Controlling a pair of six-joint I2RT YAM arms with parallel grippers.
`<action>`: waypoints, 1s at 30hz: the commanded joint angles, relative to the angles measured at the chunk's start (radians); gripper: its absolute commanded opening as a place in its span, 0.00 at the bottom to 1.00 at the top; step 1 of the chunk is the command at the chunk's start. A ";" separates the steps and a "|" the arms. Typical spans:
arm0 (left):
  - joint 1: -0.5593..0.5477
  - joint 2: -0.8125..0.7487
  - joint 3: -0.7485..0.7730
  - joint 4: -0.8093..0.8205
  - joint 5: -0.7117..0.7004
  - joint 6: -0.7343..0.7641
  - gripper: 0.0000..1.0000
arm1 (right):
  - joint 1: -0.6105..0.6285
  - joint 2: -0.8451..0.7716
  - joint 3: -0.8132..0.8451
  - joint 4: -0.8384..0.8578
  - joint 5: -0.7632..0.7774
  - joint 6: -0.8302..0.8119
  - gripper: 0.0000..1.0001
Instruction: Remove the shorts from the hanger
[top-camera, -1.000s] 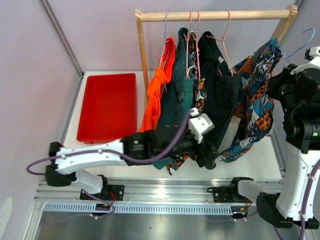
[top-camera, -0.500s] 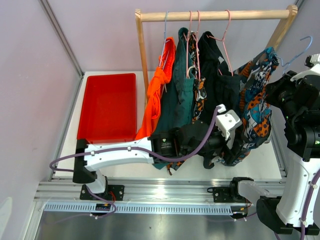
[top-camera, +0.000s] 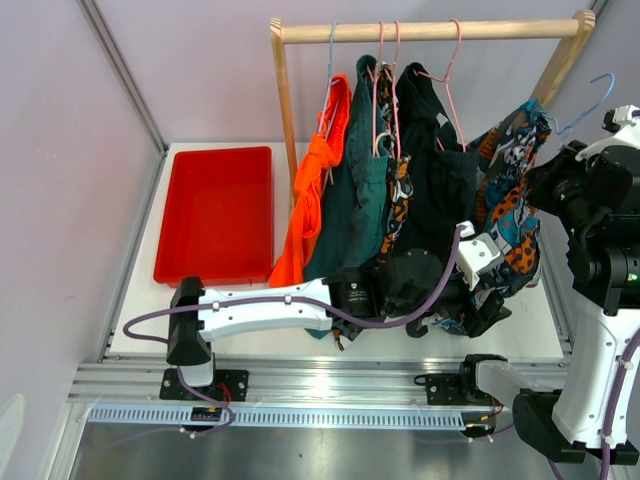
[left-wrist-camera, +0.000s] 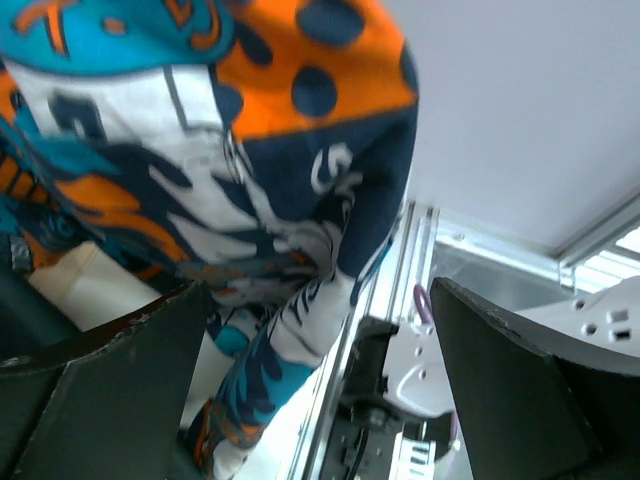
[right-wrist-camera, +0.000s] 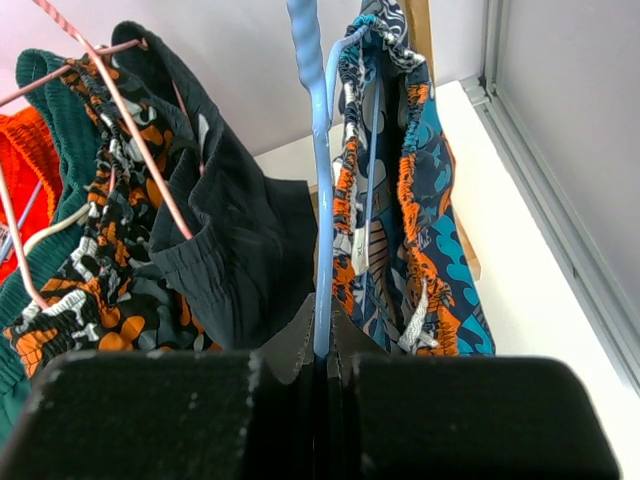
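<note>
The blue-white-orange print shorts (top-camera: 512, 225) hang on a blue hanger (top-camera: 590, 95) that is off the rail, held up at the right. My right gripper (top-camera: 568, 172) is shut on the hanger's wire (right-wrist-camera: 318, 200), and the shorts' waistband (right-wrist-camera: 400, 230) hangs just beyond it. My left gripper (top-camera: 488, 305) reaches across to the lower hem of these shorts. It is open wide, with the hem (left-wrist-camera: 290, 250) hanging at the gap between its fingers (left-wrist-camera: 110, 380). Orange (top-camera: 315, 180), teal (top-camera: 355, 200), orange-black print (top-camera: 398, 195) and near-black (top-camera: 440, 180) shorts hang on the rail.
The wooden rack's rail (top-camera: 430, 30) and left post (top-camera: 287, 110) stand at the back. A red tray (top-camera: 215, 210) lies on the table at the left. The right arm's base and the aluminium rail (left-wrist-camera: 400, 300) show below the hem.
My left arm has swung to the right, from under the dark shorts to the hem of the blue print shorts. The right gripper has shifted slightly with the hanger.
</note>
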 joint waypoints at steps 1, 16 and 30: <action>-0.004 0.004 -0.008 0.147 0.019 -0.005 0.97 | 0.001 -0.005 0.048 0.021 -0.033 0.007 0.00; -0.012 -0.011 -0.062 0.189 -0.003 -0.016 0.00 | 0.000 0.007 0.059 -0.004 -0.045 0.022 0.00; -0.254 -0.223 -0.616 0.306 -0.175 -0.126 0.00 | -0.006 0.068 0.128 0.005 -0.023 0.030 0.00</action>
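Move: The patterned blue-and-orange shorts hang with their middle about 13 cm ahead of the left hand, 3 cm to its right and 3 cm above it, the lower leg dangling right at its open fingers. The blue hanger's stem is some 16 cm ahead, 7 cm right and 11 cm above; the black shorts' middle is 16 cm ahead, 10 cm left and 3 cm up. From the right hand, the patterned shorts' middle lies 2 cm ahead, 3 cm left and 9 cm below. Rightward first, by about 3 cm, the left hand slips on over the dangling leg of the patterned shorts as its fingers close and pinch the cloth; then it turns around and drags the leg back, left and down, some 15 cm in all and gathering speed. The right hand keeps its grip on the hanger's stem, sinking slightly and tipping down about 5 degrees. ##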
